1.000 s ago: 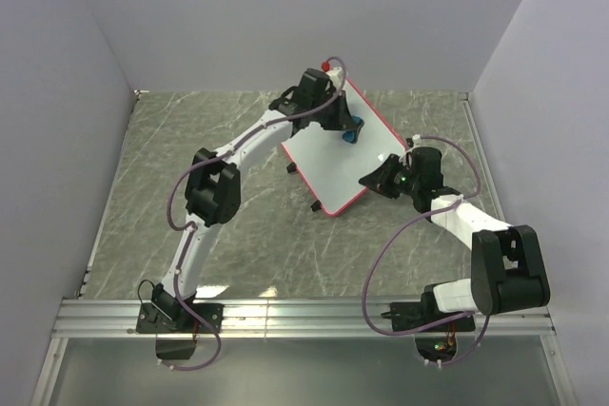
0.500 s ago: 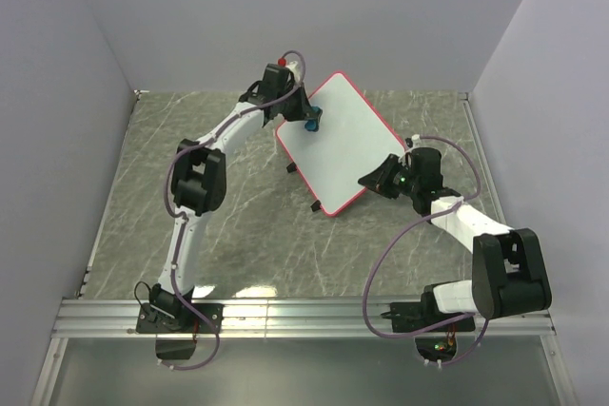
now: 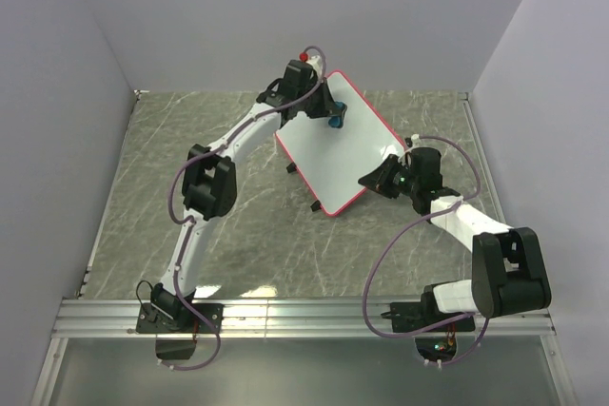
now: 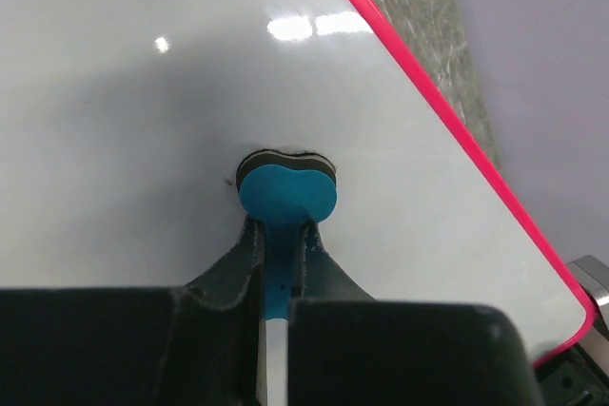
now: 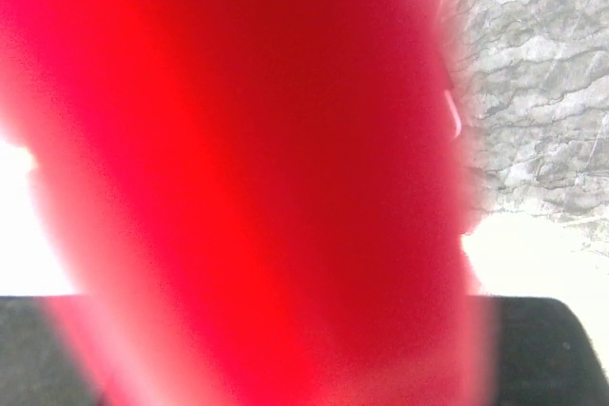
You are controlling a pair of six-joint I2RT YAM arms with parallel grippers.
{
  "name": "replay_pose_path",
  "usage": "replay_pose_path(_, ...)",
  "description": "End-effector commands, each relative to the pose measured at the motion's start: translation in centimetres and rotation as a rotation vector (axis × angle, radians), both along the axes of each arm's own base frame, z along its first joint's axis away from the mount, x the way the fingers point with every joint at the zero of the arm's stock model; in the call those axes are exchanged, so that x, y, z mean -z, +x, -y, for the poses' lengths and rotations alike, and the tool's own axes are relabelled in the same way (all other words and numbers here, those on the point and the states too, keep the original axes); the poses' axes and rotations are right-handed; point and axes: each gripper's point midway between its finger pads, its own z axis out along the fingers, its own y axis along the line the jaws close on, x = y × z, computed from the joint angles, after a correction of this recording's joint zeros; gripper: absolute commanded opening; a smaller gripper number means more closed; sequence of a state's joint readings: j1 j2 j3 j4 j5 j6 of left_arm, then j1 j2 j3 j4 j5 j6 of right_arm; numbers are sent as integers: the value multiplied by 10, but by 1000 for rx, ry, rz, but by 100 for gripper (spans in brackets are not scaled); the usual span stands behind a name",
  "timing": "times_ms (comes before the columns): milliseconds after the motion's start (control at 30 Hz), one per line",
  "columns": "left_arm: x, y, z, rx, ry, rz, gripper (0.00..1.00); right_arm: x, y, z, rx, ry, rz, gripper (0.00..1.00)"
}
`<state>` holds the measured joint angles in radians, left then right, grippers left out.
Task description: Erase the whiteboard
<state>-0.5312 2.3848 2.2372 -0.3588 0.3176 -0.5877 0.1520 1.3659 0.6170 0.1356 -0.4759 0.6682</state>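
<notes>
The whiteboard, white with a pink-red frame, stands tilted on the table, and its face shows no marks. My left gripper is shut on a small blue eraser, whose pad presses flat on the board's upper part. The board's red edge runs to the right of the eraser. My right gripper grips the board's near right edge. The right wrist view is filled by the blurred red frame, which hides the jaws.
Grey-veined marble table with plain walls on three sides. Two black feet stick out under the board's lower left edge. An aluminium rail runs along the near edge by the arm bases.
The left gripper swept the eraser left across the board's upper part, then partway back to the right. The board and the right arm have not moved.
</notes>
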Motion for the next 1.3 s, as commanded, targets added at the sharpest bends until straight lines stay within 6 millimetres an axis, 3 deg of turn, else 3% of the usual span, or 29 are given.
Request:
replay_pose_path(0, 42, 25, -35, -136, 84, -75, 0, 79, -67, 16, -71, -198, -302, 0)
replay_pose_path(100, 77, 34, -74, -215, 131, -162, 0, 79, -67, 15, -77, -198, -301, 0)
replay_pose_path(133, 95, 30, -85, -227, 158, -199, 0, 79, -68, 14, -79, -198, -304, 0)
replay_pose_path(200, 106, 29, -105, -251, 191, -214, 0, 79, -67, 14, -83, -196, -303, 0)
replay_pose_path(233, 124, 21, -113, -255, 219, -249, 0, 80, -68, 14, -83, -195, -309, 0)
replay_pose_path(300, 129, 15, -124, -255, 238, -250, 0, 80, -67, 13, -85, -194, -306, 0)
replay_pose_path(333, 144, 4, -130, -254, 260, -283, 0, 80, -67, 12, -89, -192, -307, 0)
replay_pose_path(400, 144, -3, -131, -236, 258, -281, 0, 81, -67, 12, -90, -191, -309, 0)
replay_pose_path(433, 154, -15, -133, -224, 266, -307, 0, 80, -67, 11, -90, -188, -306, 0)
replay_pose_path(500, 142, -24, -122, -185, 224, -285, 0, 80, -66, 11, -89, -186, -302, 0)
replay_pose_path(533, 149, -37, -120, -165, 229, -299, 0, 79, -67, 10, -94, -186, -300, 0)
replay_pose_path(567, 138, -45, -109, -131, 222, -274, 0, 79, -67, 10, -95, -185, -300, 0)
replay_pose_path(633, 134, -61, -94, -75, 214, -257, 0, 79, -67, 10, -92, -183, -296, 0)
replay_pose_path(867, 100, -131, -6, 135, 182, -199, 0, 76, -66, 10, -91, -182, -277, 0)
replay_pose_path(967, 96, -160, 17, 190, 166, -207, 0, 75, -66, 11, -87, -184, -271, 0)
replay_pose_path(1033, 105, -177, 21, 208, 168, -236, 0, 73, -65, 11, -85, -183, -261, 0)
replay_pose_path(1100, 101, -190, 26, 217, 146, -240, 0, 73, -66, 11, -81, -182, -259, 0)
replay_pose_path(1133, 113, -200, 19, 216, 160, -270, 0, 71, -65, 11, -81, -182, -251, 0)
replay_pose_path(1267, 114, -229, 11, 219, 142, -291, 0, 71, -66, 11, -80, -183, -248, 0)
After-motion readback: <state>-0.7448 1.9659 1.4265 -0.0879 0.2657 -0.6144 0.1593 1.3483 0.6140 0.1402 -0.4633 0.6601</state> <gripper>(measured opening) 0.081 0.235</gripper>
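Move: The left hand, with the eraser still gripped against the tilted whiteboard, has the board's middle about 7 cm back, 1 cm right and 4 cm lower. The board's near corner is some 26 cm back, 1 cm left and 13 cm lower; the right gripper, at its right-hand edge, is roughly 18 cm back, 10 cm right and 5 cm lower. From the right hand, the board's middle is 11 cm ahead, 10 cm left and about level. Left arm rubs the whiteboard with the eraser, leftward-down about 18 cm, then back and right some 25 cm. ##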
